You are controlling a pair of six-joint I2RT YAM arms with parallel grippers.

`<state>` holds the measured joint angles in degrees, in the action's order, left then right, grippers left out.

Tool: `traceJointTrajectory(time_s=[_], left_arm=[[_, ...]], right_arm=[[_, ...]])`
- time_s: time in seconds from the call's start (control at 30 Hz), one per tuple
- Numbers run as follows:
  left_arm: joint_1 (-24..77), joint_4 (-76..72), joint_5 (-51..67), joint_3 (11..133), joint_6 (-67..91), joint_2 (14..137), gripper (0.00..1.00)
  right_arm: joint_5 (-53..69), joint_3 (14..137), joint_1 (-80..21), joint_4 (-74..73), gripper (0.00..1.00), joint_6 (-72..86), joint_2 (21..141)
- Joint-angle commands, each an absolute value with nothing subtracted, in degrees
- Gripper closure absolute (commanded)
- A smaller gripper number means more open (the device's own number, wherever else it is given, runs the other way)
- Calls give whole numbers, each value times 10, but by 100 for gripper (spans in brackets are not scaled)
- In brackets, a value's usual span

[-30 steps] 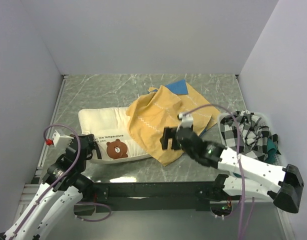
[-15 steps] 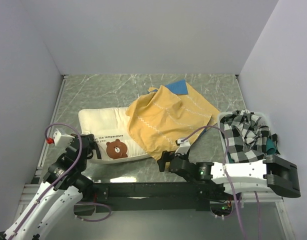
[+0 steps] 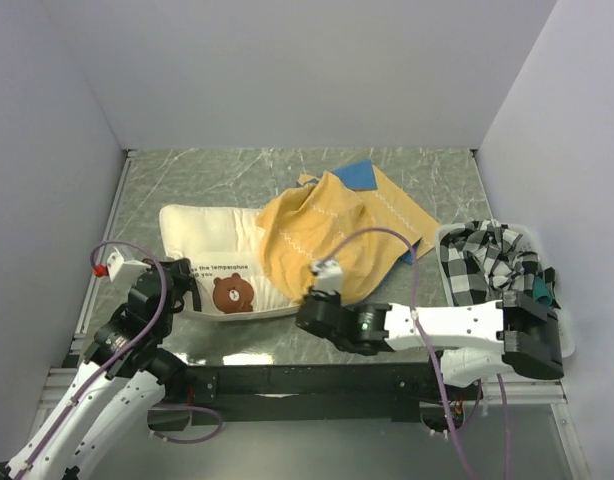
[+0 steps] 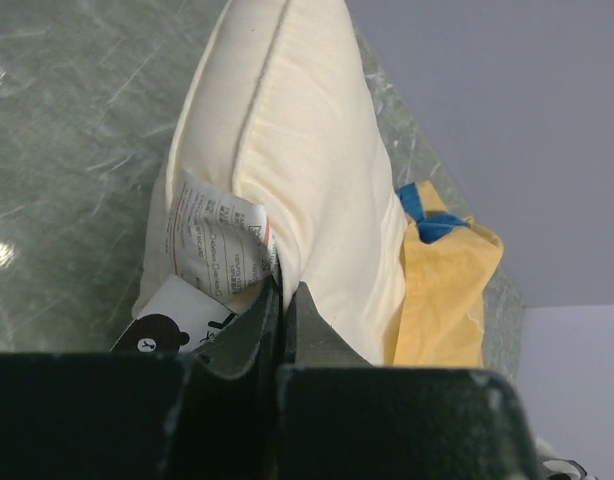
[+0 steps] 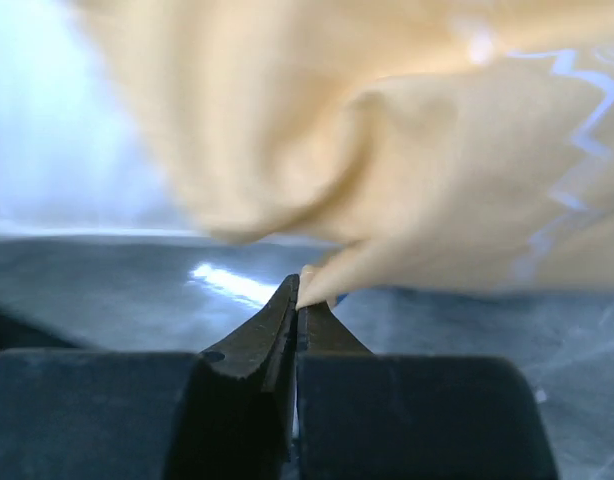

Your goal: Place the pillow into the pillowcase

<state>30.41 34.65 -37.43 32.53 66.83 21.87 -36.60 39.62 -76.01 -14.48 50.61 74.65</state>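
The cream pillow (image 3: 212, 235) lies at the left middle of the table, its bear print (image 3: 234, 293) near the front. My left gripper (image 3: 185, 290) is shut on its near-left edge; in the left wrist view the jaws (image 4: 285, 292) pinch the pillow (image 4: 307, 150) seam beside a white care label (image 4: 212, 240). The mustard pillowcase (image 3: 332, 235) drapes over the pillow's right end. My right gripper (image 3: 309, 303) is low at the pillowcase's near edge. In the right wrist view, the gripper (image 5: 299, 292) is shut on a corner of the yellow pillowcase (image 5: 407, 150).
A black-and-white checked cloth (image 3: 487, 262) fills a white bin (image 3: 559, 352) at the right. Grey walls close in the left, back and right sides. A black rail (image 3: 307, 380) runs along the near edge.
My right arm swung down and to the left, then shut on the pillowcase's near corner. The pillowcase edge bunched toward it. The left gripper kept its grip, with the pillow shifted slightly.
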Motion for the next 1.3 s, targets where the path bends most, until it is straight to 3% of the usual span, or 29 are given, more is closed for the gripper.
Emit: traceJointTrajectory(time_s=[0.0,0.3,0.43,0.47,0.57,0.77,0.97,1.27], left_arm=[[306,217,-340,363,624,219,99],[307,206,-279,430,563,299,99],[308,291,-260,474,585,336,98],[307,300,-251,479,591,344,94],[308,314,-220,484,606,339,62],[308,341,-205,514,594,345,26],[308,357,-243,593,505,403,12],[308,336,-237,635,336,585,9]], right_arm=[[-311,621,-790,-198,100,354,756],[-301,982,-759,-336,100,172,834],[-211,1080,-681,-359,100,139,875],[-190,1123,-662,-362,100,137,900],[-121,1203,-591,-366,100,133,970],[-24,1238,-504,-333,100,155,1117],[25,1191,-477,-266,100,197,1202],[32,1234,-467,-273,100,203,1217]])
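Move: The pillowcase's near edge is already pinched in the right hand, the pillow's near-left corner in the left. The mouth's far corner, on the pillow's far edge, lies about 18 cm ahead and 9 cm left of the right hand, some 2 cm lower; from the left hand it is about 15 cm ahead, 13 cm right and 14 cm down. From the right hand, the bear print is some 15 cm left and 1 cm ahead, the blue flap 27 cm ahead and 11 cm right. The pillowcase edge, still pinched in the right fingers, is swung steeply up some 33 cm and leftward, then forward about 26 cm and down roughly half that height to the pillow's far side. The pillow corner goes up about 5 cm with the left hand, which opens wide, lets go, and carries on rightward and up, then forward and down over the pillow towards the case. ##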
